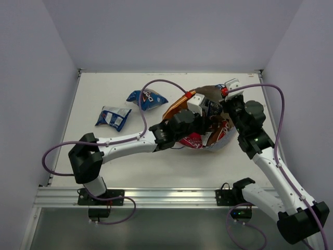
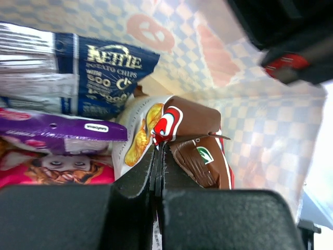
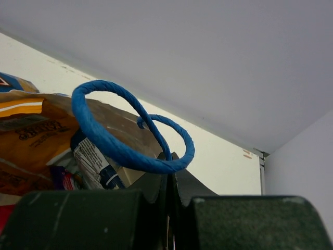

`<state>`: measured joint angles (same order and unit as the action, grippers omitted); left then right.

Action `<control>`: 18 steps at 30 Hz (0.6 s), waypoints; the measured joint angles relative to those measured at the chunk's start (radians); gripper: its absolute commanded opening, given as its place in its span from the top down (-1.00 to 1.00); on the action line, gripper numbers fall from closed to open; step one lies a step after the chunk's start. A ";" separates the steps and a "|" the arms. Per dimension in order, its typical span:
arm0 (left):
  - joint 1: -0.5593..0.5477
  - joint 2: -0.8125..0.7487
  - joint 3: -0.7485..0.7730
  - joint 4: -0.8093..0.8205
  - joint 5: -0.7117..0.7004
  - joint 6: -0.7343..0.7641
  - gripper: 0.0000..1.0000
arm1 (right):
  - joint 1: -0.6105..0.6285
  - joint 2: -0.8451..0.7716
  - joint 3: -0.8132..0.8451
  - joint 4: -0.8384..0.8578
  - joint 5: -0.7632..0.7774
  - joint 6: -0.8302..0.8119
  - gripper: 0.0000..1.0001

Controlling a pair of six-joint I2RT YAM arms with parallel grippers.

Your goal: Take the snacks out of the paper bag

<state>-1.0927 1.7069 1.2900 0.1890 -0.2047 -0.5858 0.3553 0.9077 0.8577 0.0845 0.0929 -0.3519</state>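
Note:
The paper bag point(image 1: 220, 141) stands upright at the table's right middle. My left gripper point(image 1: 204, 116) reaches inside it. In the left wrist view this gripper point(image 2: 158, 151) is shut on the sealed edge of the red-brown chips bag point(image 2: 195, 135). To its left sit a dark blue packet point(image 2: 104, 73), a purple packet point(image 2: 57, 130) and a pink one point(image 2: 49, 171). My right gripper point(image 3: 170, 169) is shut on the bag's rim where the blue cord handle point(image 3: 117, 151) is fixed, holding the paper bag point(image 3: 117, 125) up. Two snacks lie out on the table: a blue packet point(image 1: 147, 98) and a blue-white packet point(image 1: 113, 116).
The two loose packets lie left of the bag. The white table point(image 1: 114, 156) is walled at the back and sides. The right gripper point(image 1: 227, 103) sits at the bag's far right rim, close to the left wrist. Purple cables arc over both arms.

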 measured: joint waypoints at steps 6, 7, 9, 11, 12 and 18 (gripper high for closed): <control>0.008 -0.131 -0.031 -0.035 -0.002 0.060 1.00 | 0.000 0.007 -0.006 0.000 0.054 0.000 1.00; 0.011 -0.157 -0.032 -0.035 -0.003 0.072 1.00 | 0.000 0.010 -0.010 0.000 0.063 -0.001 1.00; 0.015 -0.210 -0.038 -0.033 -0.013 0.092 1.00 | 0.000 0.018 -0.017 -0.001 0.081 -0.001 1.00; 0.021 -0.259 -0.043 -0.033 -0.024 0.110 1.00 | 0.000 0.026 -0.020 0.003 0.099 -0.002 1.00; 0.026 -0.282 -0.043 -0.032 -0.034 0.119 1.00 | 0.000 0.028 -0.023 0.006 0.106 -0.004 1.00; 0.087 -0.389 -0.043 -0.027 -0.096 0.164 1.00 | -0.003 0.037 -0.032 0.014 0.137 -0.006 1.00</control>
<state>-1.0061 1.3182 1.2469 0.1616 -0.3008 -0.4217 0.3523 0.9451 0.8261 0.0982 0.2295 -0.3584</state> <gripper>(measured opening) 0.013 0.026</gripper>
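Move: The left hand, down in the paper bag, already grips the brown packet by its top. The bag's left rim is about 15 cm to its left, 2 ahead and roughly level in height. On the table some 21 cm below lie the Doritos packet, about 28 cm left and 17 ahead, and the silver-blue packet, about 44 left and 9 ahead. From the right hand, the brown packet is some 6 cm back, 3 left and 16 below. The left hand lifts the pinched brown packet about 15 cm and left 11; the right lowers the handle slightly rightward. ##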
